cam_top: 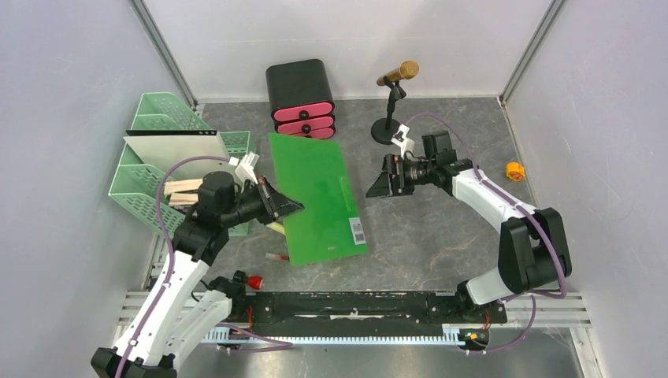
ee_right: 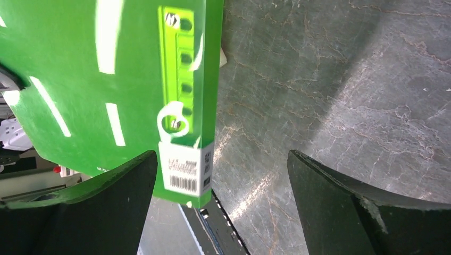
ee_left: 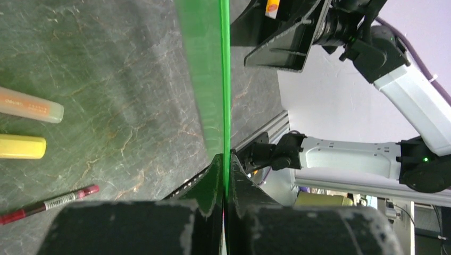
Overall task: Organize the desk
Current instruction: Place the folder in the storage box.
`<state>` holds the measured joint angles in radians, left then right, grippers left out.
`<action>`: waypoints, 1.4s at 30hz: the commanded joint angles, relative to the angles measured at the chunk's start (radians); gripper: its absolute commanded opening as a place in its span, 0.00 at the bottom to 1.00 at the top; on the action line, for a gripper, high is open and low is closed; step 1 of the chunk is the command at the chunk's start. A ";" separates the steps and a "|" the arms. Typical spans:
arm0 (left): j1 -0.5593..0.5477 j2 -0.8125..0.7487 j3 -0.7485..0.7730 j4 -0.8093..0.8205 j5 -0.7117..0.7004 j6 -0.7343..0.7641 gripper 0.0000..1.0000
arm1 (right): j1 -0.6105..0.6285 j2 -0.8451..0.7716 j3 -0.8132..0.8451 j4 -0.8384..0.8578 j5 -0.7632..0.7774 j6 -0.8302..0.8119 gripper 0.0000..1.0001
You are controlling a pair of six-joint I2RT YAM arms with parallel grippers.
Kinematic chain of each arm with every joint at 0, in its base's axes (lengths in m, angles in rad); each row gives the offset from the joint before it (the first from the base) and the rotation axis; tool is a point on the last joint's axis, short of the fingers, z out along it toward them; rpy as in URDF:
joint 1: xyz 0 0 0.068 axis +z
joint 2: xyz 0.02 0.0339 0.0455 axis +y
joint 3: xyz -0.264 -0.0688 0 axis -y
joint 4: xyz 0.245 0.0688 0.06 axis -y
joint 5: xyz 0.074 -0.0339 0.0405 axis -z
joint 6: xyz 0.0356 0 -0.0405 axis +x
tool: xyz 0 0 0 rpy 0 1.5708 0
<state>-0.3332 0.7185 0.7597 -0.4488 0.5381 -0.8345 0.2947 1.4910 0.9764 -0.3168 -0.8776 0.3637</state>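
A green folder [cam_top: 319,197] is tilted up over the dark marbled desk [cam_top: 441,228]. My left gripper [cam_top: 293,208] is shut on its left edge. The left wrist view shows the folder [ee_left: 213,79] edge-on, pinched between the jaws of the left gripper [ee_left: 225,164]. My right gripper [cam_top: 376,187] hovers just off the folder's right edge and stands open. In the right wrist view the right gripper [ee_right: 223,155] spreads wide with nothing gripped between its fingers. The folder [ee_right: 106,79] with its barcode label [ee_right: 186,170] is just ahead on the left.
A mint-green tiered tray [cam_top: 150,169] holds a white sheet [cam_top: 177,146] at the left. A black drawer box with pink fronts [cam_top: 301,98] and a microphone stand [cam_top: 391,102] stand at the back. Loose on the desk are an orange item [cam_top: 514,170], a yellow marker [ee_left: 21,147], a translucent orange pen [ee_left: 29,109] and a red pen [ee_left: 50,202].
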 commanded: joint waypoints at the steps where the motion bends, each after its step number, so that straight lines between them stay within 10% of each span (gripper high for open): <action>1: 0.000 -0.033 0.024 0.014 0.104 0.086 0.02 | -0.010 -0.006 0.057 0.003 -0.016 -0.032 0.98; 18: 0.000 -0.056 -0.095 0.413 0.363 -0.065 0.02 | 0.029 0.025 0.189 0.132 -0.192 0.133 0.98; 24: 0.001 -0.049 -0.116 0.401 0.354 -0.061 0.02 | 0.032 0.057 0.256 0.223 -0.242 0.215 0.81; 32: 0.001 -0.075 -0.079 0.155 0.174 0.087 0.02 | 0.032 0.045 0.286 0.247 -0.260 0.225 0.55; 42: 0.000 -0.068 -0.024 -0.089 -0.034 0.208 0.02 | 0.031 0.020 0.286 0.246 -0.269 0.207 0.50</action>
<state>-0.3332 0.6556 0.6895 -0.4458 0.6018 -0.7094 0.3210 1.5486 1.2114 -0.1131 -1.1080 0.5793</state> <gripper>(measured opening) 0.040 0.521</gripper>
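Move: The left hand already grips the green folder by its left side, the folder's middle about 5 cm to its right and 1 cm ahead; the storage box stands some 30 cm left, 16 cm ahead and 14 cm lower. From the open right hand the folder's middle is about 14 cm left, 8 cm back and 8 cm higher. The microphone stands roughly 20 cm ahead and 2 cm right of that hand, the drawer unit 23 cm ahead and 20 cm left, both slightly lower. Upward, about 11 cm, with some 4 cm to the left and a slight roll, the wide-open right hand rises to the folder's far right corner and closes to about half, its fingers ending on either side of the edge. The left hand keeps its pinch, draws back and up about 3 cm while turning clockwise roughly 15 degrees, then largely reverses and sinks, ending slightly lower and back. ##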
